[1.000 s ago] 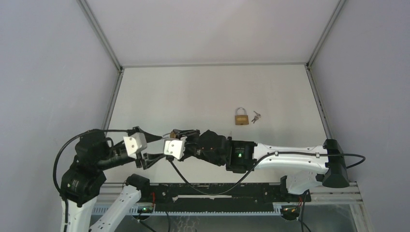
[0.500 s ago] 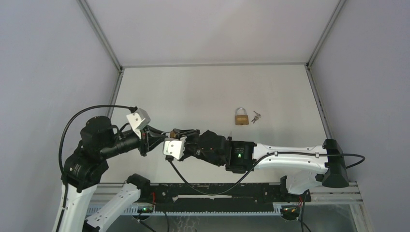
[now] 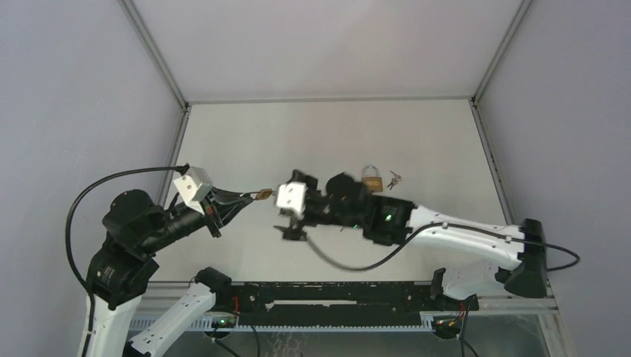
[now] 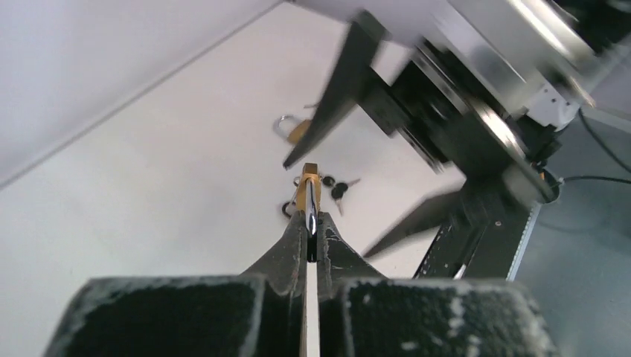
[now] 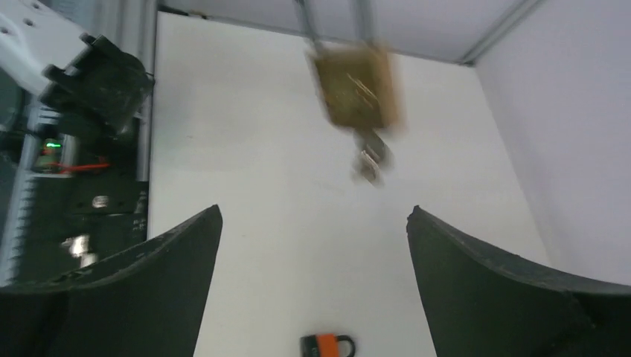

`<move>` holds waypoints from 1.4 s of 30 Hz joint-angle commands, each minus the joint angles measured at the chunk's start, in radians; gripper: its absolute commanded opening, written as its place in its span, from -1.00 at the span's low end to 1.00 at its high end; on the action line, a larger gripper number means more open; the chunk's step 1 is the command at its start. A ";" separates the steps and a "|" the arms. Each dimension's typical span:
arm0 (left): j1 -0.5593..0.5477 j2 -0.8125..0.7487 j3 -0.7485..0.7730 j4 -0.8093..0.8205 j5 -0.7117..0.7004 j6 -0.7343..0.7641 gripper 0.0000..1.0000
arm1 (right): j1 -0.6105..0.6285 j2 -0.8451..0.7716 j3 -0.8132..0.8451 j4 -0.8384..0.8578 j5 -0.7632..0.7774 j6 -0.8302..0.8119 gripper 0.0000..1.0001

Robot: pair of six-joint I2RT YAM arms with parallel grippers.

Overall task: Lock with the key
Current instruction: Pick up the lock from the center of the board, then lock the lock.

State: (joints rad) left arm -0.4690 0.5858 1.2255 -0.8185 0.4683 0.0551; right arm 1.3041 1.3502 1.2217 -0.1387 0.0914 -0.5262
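A small brass padlock (image 3: pixel 263 195) hangs in the air at the table's left middle. My left gripper (image 3: pixel 253 197) is shut on its silver shackle (image 4: pixel 307 217). In the left wrist view the brass body (image 4: pixel 307 192) sticks out past my left gripper (image 4: pixel 307 223), and the key bunch (image 4: pixel 339 187) lies on the table beyond it. My right gripper (image 3: pixel 283 207) stands wide open just right of the padlock, touching nothing. The right wrist view shows the blurred padlock (image 5: pixel 356 83) and key (image 5: pixel 370 161) ahead of my open right gripper (image 5: pixel 314 210).
A second brass padlock (image 3: pixel 372 180) lies flat at the table's right middle, with loose keys (image 3: pixel 394 179) beside it. A small black and orange thing (image 5: pixel 326 346) lies on the table under the right gripper. Grey walls close in the table on three sides.
My left gripper shut on the brass padlock and lifted it a little. My right gripper let go of it, opened wide, and moved a little to the right.
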 commanded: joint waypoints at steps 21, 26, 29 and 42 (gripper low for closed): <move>-0.005 -0.099 -0.096 0.514 0.278 -0.383 -1.00 | -0.243 -0.138 -0.235 0.958 -0.654 0.906 0.77; -0.005 -0.104 -0.104 0.515 0.284 -0.376 -1.00 | -0.255 -0.109 -0.204 0.986 -0.690 0.951 0.24; -0.005 -0.103 -0.107 0.515 0.284 -0.376 -1.00 | -0.258 -0.099 -0.196 0.989 -0.700 0.962 -0.06; -0.005 -0.105 -0.116 0.516 0.291 -0.376 -1.00 | -0.258 -0.079 -0.184 1.003 -0.713 0.984 -0.53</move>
State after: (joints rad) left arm -0.4694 0.4885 1.1252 -0.3557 0.7452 -0.2993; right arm 1.0481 1.2720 0.9905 0.8204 -0.6121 0.4393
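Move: The lock is still held by its shackle in the left hand, its body about 5 cm right of that hand, 3 ahead and 1 below. From the open right hand the body lies close: some 3 cm left, 4 above and barely 1 ahead. Well below the right hand, on the table about 28 cm down, the orange lock is roughly 13 cm ahead and 13 right, the black keys 13 ahead and 22 right. The lock, kept by its shackle in the shut left fingers, is carried up about 7 cm and back 5, then held still, its body end tipped up some 20 degrees and swung clockwise. The right hand first swings right and up, clear of it, then back and up, ending about 13 cm higher; it turns some 60 degrees, closes its wide-open fingers around the body and pinches it from both sides. ##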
